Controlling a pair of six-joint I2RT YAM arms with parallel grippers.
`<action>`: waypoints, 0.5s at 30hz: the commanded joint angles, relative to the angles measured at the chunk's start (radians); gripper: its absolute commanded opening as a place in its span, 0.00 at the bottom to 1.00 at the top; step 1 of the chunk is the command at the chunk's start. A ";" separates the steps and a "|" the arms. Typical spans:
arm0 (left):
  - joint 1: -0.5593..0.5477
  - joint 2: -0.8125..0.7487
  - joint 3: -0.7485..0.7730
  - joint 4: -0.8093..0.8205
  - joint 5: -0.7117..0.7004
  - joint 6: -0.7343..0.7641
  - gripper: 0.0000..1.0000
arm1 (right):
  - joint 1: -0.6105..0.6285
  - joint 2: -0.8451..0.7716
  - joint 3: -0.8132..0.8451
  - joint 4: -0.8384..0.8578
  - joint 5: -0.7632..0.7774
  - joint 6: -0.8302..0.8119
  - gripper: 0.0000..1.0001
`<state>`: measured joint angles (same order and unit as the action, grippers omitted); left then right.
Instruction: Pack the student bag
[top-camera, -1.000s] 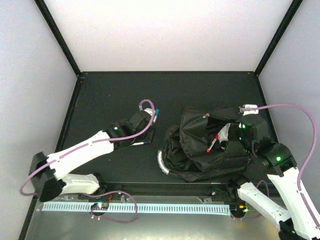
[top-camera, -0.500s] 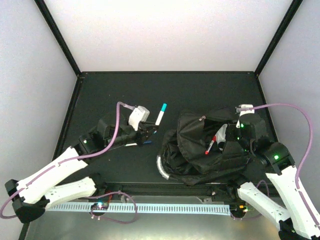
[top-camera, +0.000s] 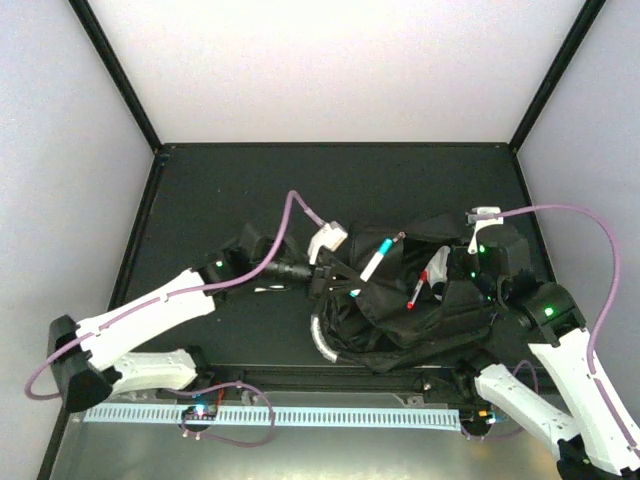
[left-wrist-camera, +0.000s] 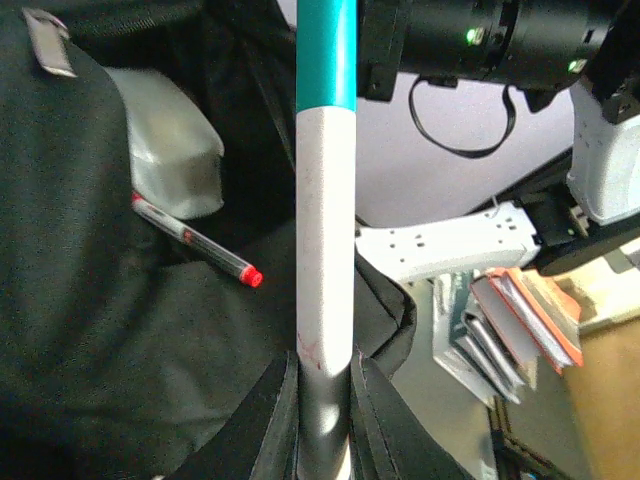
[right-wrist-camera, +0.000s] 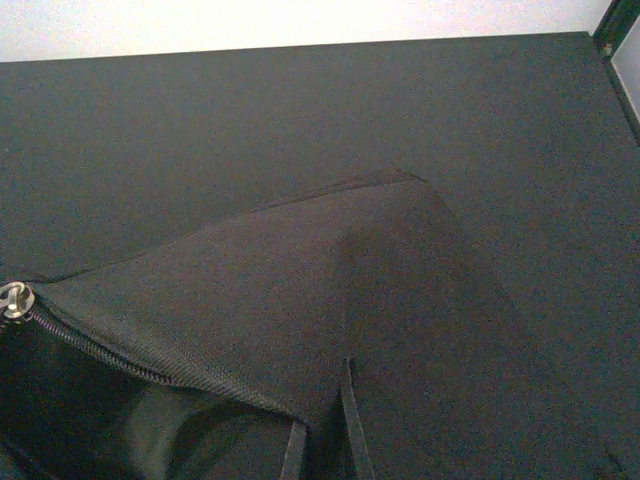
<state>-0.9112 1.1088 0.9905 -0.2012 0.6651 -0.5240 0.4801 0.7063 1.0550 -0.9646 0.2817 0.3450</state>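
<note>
The student bag lies black and crumpled at the right of the mat, its grey handle toward the near edge. My left gripper is shut on a white marker with a teal cap, held over the bag's open mouth. In the left wrist view the marker rises from between the jaws of this gripper. Beyond it a red-capped pen and a whitish pouch rest inside the bag. My right gripper is shut on the bag's fabric edge, beside the zipper pull.
A small pen lies on the mat under the left arm. Black frame posts and pale walls close in the mat on three sides. A white toothed strip runs along the near edge. Stacked books sit off the table.
My left arm has swung right, carrying the teal-capped marker from the middle of the mat to above the bag's opening. The right gripper has kept its hold on the bag.
</note>
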 joint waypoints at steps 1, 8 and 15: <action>-0.032 0.083 0.101 -0.032 0.082 -0.053 0.02 | -0.001 -0.022 0.037 0.214 0.004 0.005 0.05; -0.082 0.252 0.219 -0.155 0.108 -0.060 0.04 | -0.001 -0.009 0.033 0.225 -0.009 0.004 0.05; -0.090 0.407 0.349 -0.308 0.092 -0.083 0.06 | -0.001 0.003 0.031 0.231 -0.028 0.007 0.05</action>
<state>-0.9962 1.4509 1.2625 -0.3893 0.7467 -0.5861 0.4801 0.7296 1.0534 -0.9501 0.2649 0.3450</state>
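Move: The left hand has the teal-capped marker; the bag's opening is about 17 cm to its right, 5 cm ahead and some 13 cm lower. In it the red marker lies roughly 16 cm right and 4 cm ahead, the pale pouch about 20 cm right and 9 cm ahead, both around 14 cm below. The right hand, on the bag's flap, has the opening about 7 cm to its left, 4 cm back and 10 cm below. Still pinching the teal-capped marker near one end, the left hand carries it about 6 cm to the right towards the bag's opening, sinking 3 to 4 cm on the way. The fingers tip farther down and the hand's top leans forward, some 20 degrees of turn in all. The right hand stays almost in place and keeps its grip on the flap. ##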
